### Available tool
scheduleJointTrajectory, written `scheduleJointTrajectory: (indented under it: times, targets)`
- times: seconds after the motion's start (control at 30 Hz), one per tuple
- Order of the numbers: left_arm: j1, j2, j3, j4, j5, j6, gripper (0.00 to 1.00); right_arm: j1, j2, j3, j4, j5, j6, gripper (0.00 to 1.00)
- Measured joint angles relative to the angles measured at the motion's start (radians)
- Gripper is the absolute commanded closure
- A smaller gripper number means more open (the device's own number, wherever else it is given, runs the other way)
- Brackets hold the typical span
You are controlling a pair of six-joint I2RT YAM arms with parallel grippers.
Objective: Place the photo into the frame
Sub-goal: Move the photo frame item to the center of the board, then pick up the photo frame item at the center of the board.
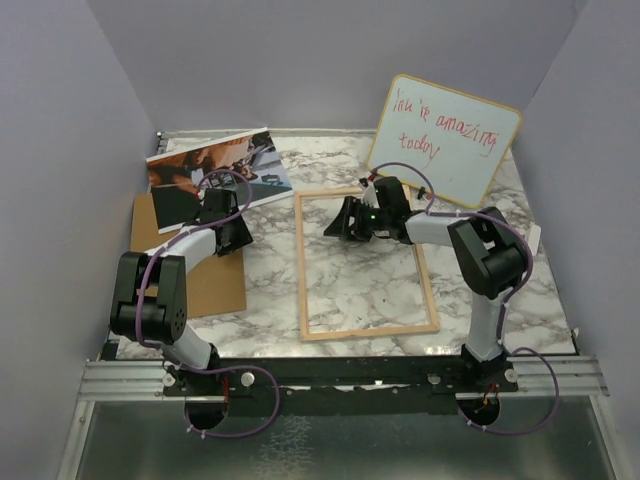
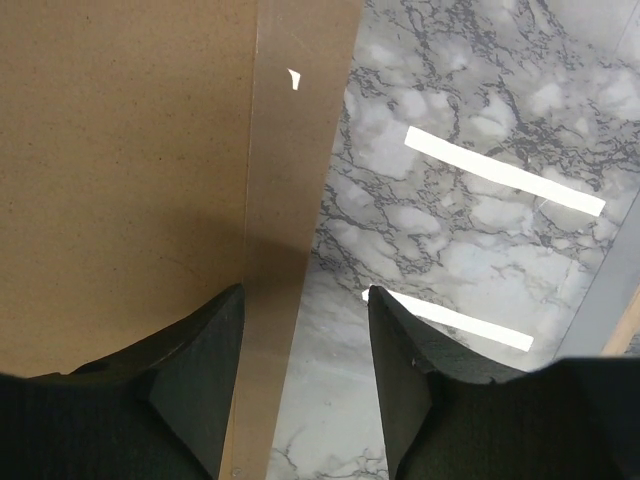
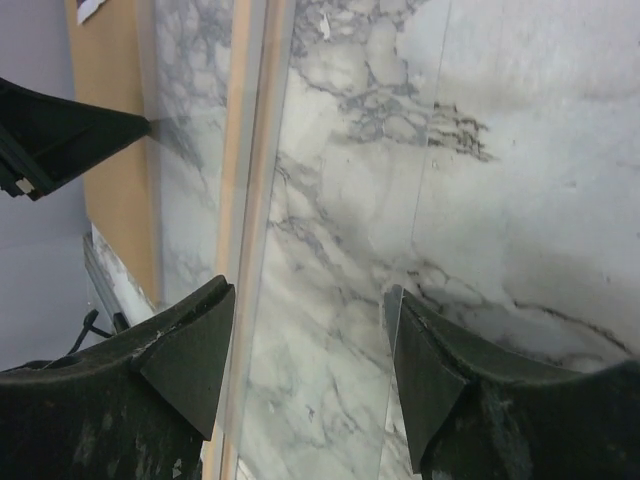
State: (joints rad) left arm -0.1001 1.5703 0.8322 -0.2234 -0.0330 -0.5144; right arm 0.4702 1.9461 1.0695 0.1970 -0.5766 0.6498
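The photo (image 1: pixel 215 170) lies at the back left, its near edge over the brown backing board (image 1: pixel 185 265). The light-wood frame (image 1: pixel 365 265) lies flat mid-table. My left gripper (image 1: pixel 235 232) hovers over the board's right edge. In the left wrist view it (image 2: pixel 303 292) is open, straddling a translucent strip (image 2: pixel 290 180) beside the board (image 2: pixel 120 180). My right gripper (image 1: pixel 340 222) is low inside the frame's upper left part. Seen from the right wrist, it (image 3: pixel 308 288) is open over the clear pane (image 3: pixel 340 250), with the frame rail (image 3: pixel 255 150) by its left finger.
A wood-rimmed whiteboard (image 1: pixel 445 135) with red writing leans against the back right wall. Grey walls close in the marble table (image 1: pixel 500 300) on three sides. The arm bases stand on a metal rail (image 1: pixel 340 375) at the near edge.
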Motion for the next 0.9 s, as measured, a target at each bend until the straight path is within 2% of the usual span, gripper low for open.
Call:
scheduleJointTrajectory:
  times: [0.13,0.33,0.5,0.67,0.73,0.87,0.9]
  targets:
    - [0.0,0.01,0.008,0.003,0.005,0.014,0.48,-0.007,0.063,0.036,0.079,-0.026,0.01,0.38]
    - [0.0,0.018,0.012,0.006,0.006,0.027,0.49,-0.014,0.116,0.076,0.228,-0.152,0.062,0.48]
    - [0.0,0.032,0.023,0.014,0.006,0.037,0.49,-0.014,0.146,0.079,0.359,-0.264,0.138,0.51]
    - [0.0,0.035,0.026,0.019,0.011,0.044,0.49,-0.014,0.201,0.124,0.392,-0.308,0.229,0.52]
    - [0.001,0.035,0.026,0.021,0.015,0.046,0.49,-0.014,0.212,0.137,0.388,-0.314,0.255,0.62]
    - [0.001,0.035,0.026,0.024,0.021,0.048,0.49,-0.014,0.217,0.167,0.386,-0.331,0.294,0.97]
    - [0.001,0.035,0.027,0.024,0.022,0.048,0.49,-0.014,0.217,0.172,0.393,-0.333,0.307,0.99]
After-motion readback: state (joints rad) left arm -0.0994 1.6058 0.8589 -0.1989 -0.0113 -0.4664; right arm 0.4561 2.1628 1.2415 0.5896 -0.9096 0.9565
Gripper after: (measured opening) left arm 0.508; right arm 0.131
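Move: The clear sheet's right edge lies by the right gripper's right finger, about 2 cm right of the hand, level with it forward, and 1 cm below. The frame's left rail is centred some 8 cm to the right gripper's left and 6 cm nearer the base; its far rail is centred about 11 cm ahead and 4 cm to the right, both a little lower. From the left gripper the edge lies roughly 24 cm right and 1 cm ahead, about level. Bring the right gripper left and up, about 5 cm each way, and slightly forward with the clear sheet's right edge, tilting some 20 degrees so the fingers point flatter towards the left arm. Close its wide-open fingers late, nearly shut, to pinch the edge. Keep the left gripper low and half open at the brown board's right side. ##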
